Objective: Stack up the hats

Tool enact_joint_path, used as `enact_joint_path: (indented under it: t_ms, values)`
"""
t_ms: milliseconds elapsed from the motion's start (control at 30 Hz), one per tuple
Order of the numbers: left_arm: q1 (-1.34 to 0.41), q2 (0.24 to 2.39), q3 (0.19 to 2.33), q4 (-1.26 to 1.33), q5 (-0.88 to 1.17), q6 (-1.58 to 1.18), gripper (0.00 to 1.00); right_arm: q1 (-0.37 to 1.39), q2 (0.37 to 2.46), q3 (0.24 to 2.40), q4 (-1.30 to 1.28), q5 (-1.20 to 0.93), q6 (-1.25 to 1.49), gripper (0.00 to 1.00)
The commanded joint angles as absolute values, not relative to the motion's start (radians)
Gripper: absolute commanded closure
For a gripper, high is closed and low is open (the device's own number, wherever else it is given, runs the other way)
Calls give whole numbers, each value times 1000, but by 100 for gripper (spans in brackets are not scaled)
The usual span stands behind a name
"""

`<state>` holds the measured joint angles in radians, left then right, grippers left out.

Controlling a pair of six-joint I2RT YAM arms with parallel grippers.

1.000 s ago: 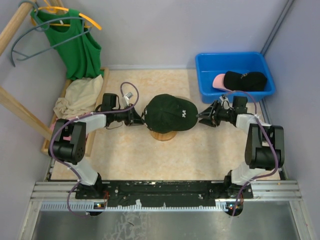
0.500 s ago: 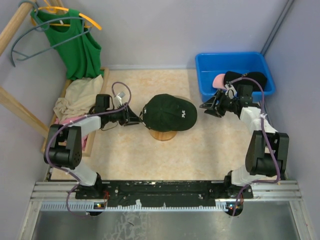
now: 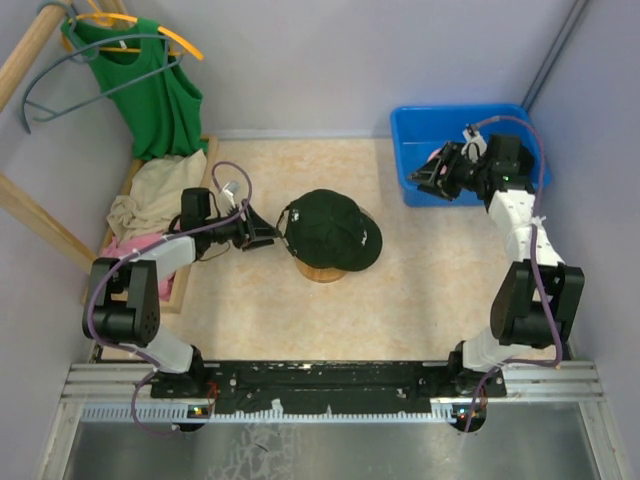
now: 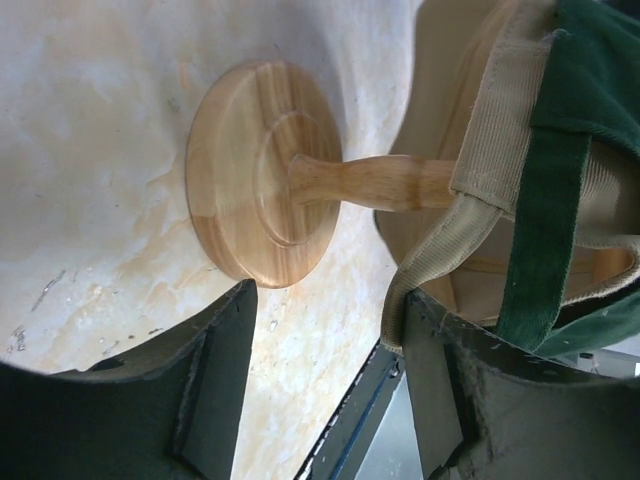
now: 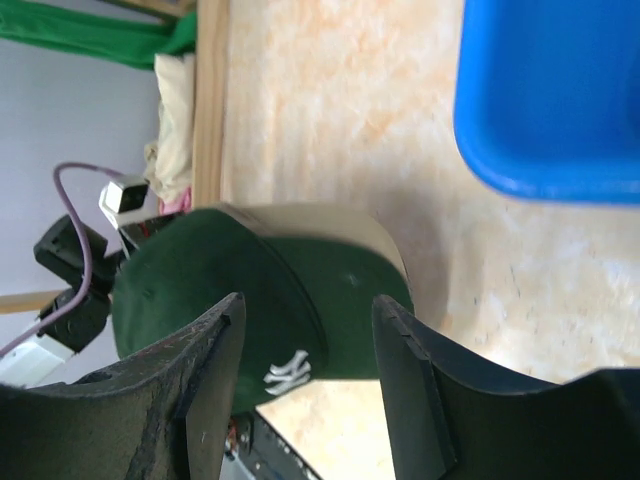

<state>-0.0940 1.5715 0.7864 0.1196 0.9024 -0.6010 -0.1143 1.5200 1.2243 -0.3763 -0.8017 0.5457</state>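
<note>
A dark green hat [image 3: 328,232] with a white logo sits on a wooden stand [image 4: 262,185] at mid-table. Under it is a tan hat, whose strap [image 4: 500,130] and brim [image 5: 330,225] show in the wrist views. My left gripper [image 3: 268,234] is just left of the hats' back. It is open [image 4: 325,390] with nothing between its fingers; the tan strap's end touches one fingertip [image 4: 430,330]. My right gripper [image 3: 426,180] hovers open over the blue bin's [image 3: 410,130] left part, pointing back at the green hat [image 5: 230,290]. The bin's contents are mostly hidden by the arm.
A green sleeveless top [image 3: 150,90] hangs on a hanger at the back left. Below it, cream [image 3: 160,190] and pink [image 3: 120,245] cloths lie in a wooden tray along the left wall. The blue bin's wall [image 5: 550,100] is close to the right wrist.
My left gripper opened and drew slightly left, away from the hats' back. My right arm left the green hat's brim and swung back-right over the blue bin.
</note>
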Motion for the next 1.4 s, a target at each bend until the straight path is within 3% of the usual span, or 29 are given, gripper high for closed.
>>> enact_joint_path:
  t_ms: [0, 200, 600, 800, 967, 1133, 1300, 1367]
  values:
    - [-89, 1538, 797, 180, 936, -649, 34, -120, 1574, 1386, -420, -772, 537, 46]
    - [-85, 1519, 819, 160, 924, -692, 29, -90, 1627, 1509, -494, -739, 495, 44]
    - [-61, 1497, 912, 128, 897, -722, 16, -85, 1638, 1500, -488, -744, 493, 44]
    - [-60, 1492, 960, 122, 911, -725, 11, -87, 1687, 1577, -536, -648, 467, 40]
    - [-60, 1470, 1028, 65, 889, -667, 8, -85, 1812, 1815, -688, -408, 407, 34]
    - [-60, 1471, 1130, -92, 821, -537, 7, -87, 2029, 2147, -879, -61, 354, 17]
    - [-52, 1479, 1136, -92, 808, -515, 6, -92, 2328, 2601, -1061, 62, 304, 12]
    - [-48, 1493, 1129, -79, 813, -520, 5, -88, 2385, 2634, -1059, 97, 287, 12]
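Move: The black hat in the blue bin lies about 17 cm ahead of the right hand, 18 cm to its right and 17 cm below. The pink brim is level with that hat, some 9 cm to its left; the green hat on the stand is 10 cm back, 22 cm left of the right hand. From the left hand, the green hat is 10 cm right, straight across and slightly above; the black hat is 22 cm ahead, 53 cm right and 7 cm lower. Right hand, opening, reaches 19 cm forward and rightward over the bin; left opens, rising 12 cm beside the stack. ##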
